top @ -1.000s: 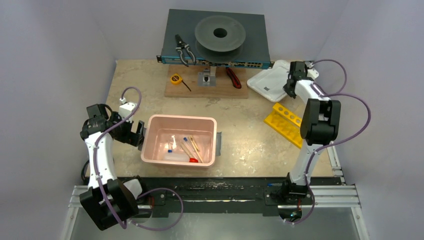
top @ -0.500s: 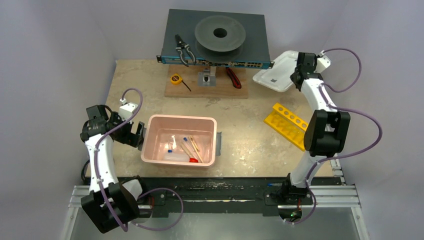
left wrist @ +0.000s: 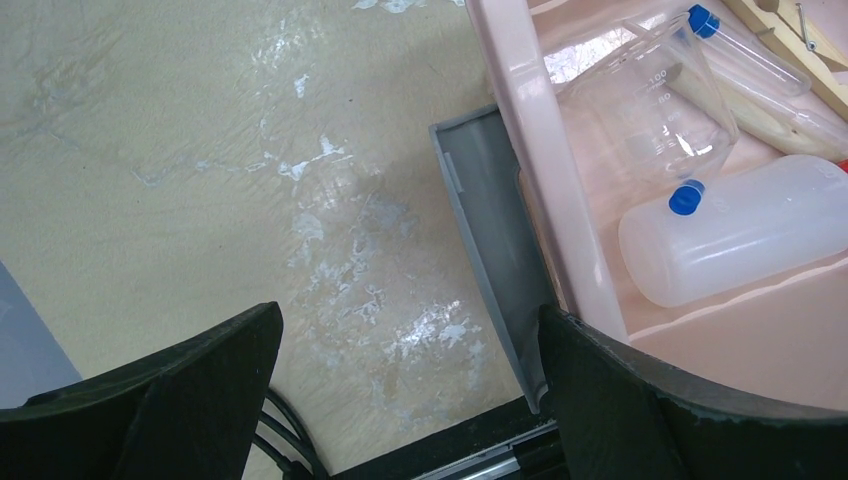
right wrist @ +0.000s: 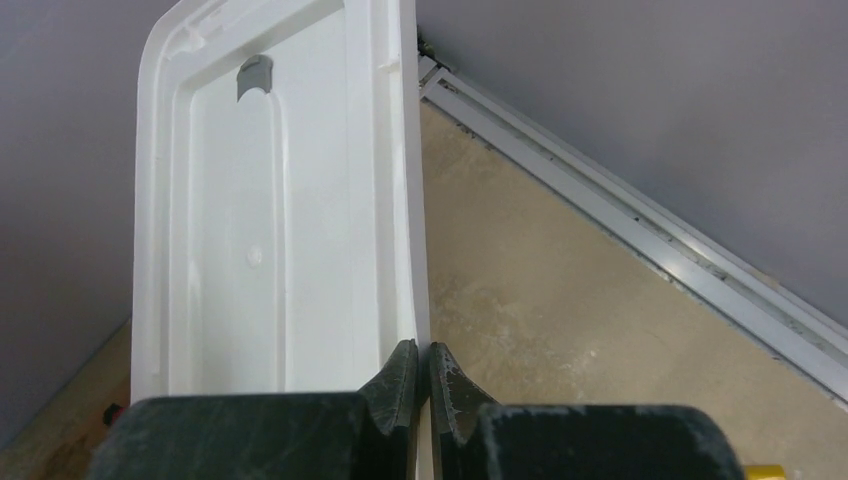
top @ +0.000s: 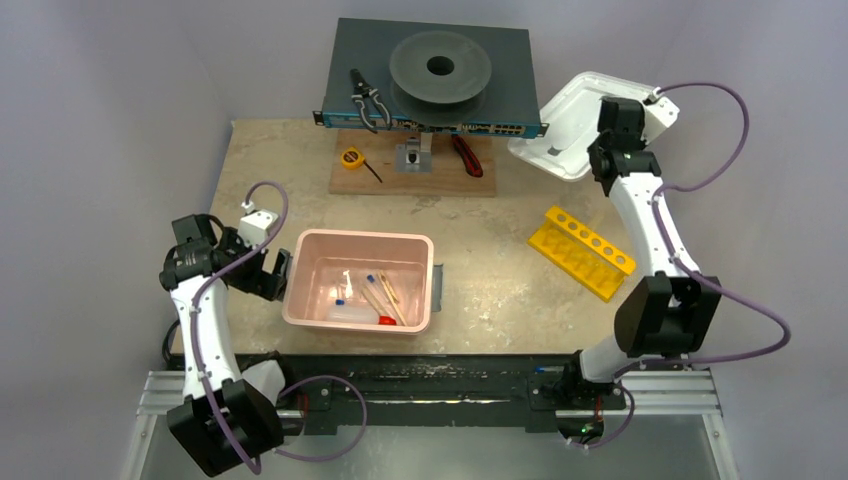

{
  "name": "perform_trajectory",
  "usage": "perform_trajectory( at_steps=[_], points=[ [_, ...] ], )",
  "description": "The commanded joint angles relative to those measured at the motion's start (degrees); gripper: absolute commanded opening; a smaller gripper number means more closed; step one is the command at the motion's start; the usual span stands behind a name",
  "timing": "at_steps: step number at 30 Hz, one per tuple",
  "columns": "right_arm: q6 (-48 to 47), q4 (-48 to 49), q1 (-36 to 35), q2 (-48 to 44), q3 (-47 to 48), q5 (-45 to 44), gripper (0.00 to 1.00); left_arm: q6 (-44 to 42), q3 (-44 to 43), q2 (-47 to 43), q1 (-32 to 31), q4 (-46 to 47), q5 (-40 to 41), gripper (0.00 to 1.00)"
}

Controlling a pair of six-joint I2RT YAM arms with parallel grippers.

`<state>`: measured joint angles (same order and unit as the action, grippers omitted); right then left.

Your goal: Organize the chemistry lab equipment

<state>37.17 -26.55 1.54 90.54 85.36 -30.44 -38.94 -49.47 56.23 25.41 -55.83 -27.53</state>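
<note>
A pink bin [top: 355,237] stands at the near left. Inside it lie a translucent squeeze bottle [top: 350,316] with a red cap, thin blue-capped tubes [top: 371,282] and wooden sticks [top: 386,296]. The left wrist view shows the bottle [left wrist: 740,235], a tube [left wrist: 748,52] and a clear beaker [left wrist: 640,110] inside the bin wall [left wrist: 520,130]. My left gripper [top: 270,270] [left wrist: 405,330] hangs open just left of the bin, with nothing between its fingers. At the far right, my right gripper [top: 600,152] [right wrist: 422,375] is shut on the edge of a white plastic lid [top: 568,125] [right wrist: 270,200], held tilted above the table.
A yellow tube rack [top: 581,250] lies right of centre. At the back, a wooden board [top: 412,178] carries a yellow tape measure [top: 351,157] and a red-handled tool [top: 466,155]. Pliers [top: 365,98] and a dark spool [top: 440,68] rest on the grey box. A grey plate [left wrist: 490,230] sticks out under the bin.
My right arm has stretched out and lifted the white lid off the table, up and toward the far right corner, tilting it. The left arm has barely moved.
</note>
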Motion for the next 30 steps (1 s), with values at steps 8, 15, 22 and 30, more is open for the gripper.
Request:
perform_trajectory(
  at_steps=[8,15,22,30],
  points=[
    [-3.13,-1.37,-4.83,-18.04,-5.87,-13.50,0.00,-5.55,-1.68,-3.80,-0.20,-5.27,-4.94,1.00],
    [-2.98,-3.63,-5.34,-24.88,-8.88,-14.25,0.00,-6.67,-1.15,-2.71,-0.31,-5.38,-4.91,1.00],
    [-3.55,-5.41,-5.54,-32.08,-12.62,-14.53,0.00,-5.19,-0.67,-2.94,-3.90,-5.55,-4.94,1.00],
    [-4.95,-6.75,-5.53,-35.21,-16.36,-16.32,0.00,-1.45,-0.92,-2.62,-8.69,-4.00,-4.10,1.00]
  ],
)
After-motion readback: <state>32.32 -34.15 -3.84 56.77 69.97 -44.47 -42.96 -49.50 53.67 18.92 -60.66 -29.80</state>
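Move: The pink bin, still open, has its middle about 57 cm left of the right hand, 23 cm back and 19 cm below. The white lid, already off the table in that hand's fingers, has its middle roughly 10 cm left and 5 cm ahead. The yellow rack lies some 14 cm back, 3 cm left, 21 cm below. From the left hand, the bin's middle is about 21 cm right and level fore-and-aft; the wash bottle in it is 20 cm right, 7 cm back. The white lid, still pinched by its edge, is carried back about 16 cm by the right hand, rising some 8 cm before levelling off, its left side dipping about 10 degrees, out over the yellow rack's side of the table. The left hand, open, eases back slightly, then goes right about 3.5 cm, turning some 10 degrees clockwise, its right finger pushing the pink bin's left side. ##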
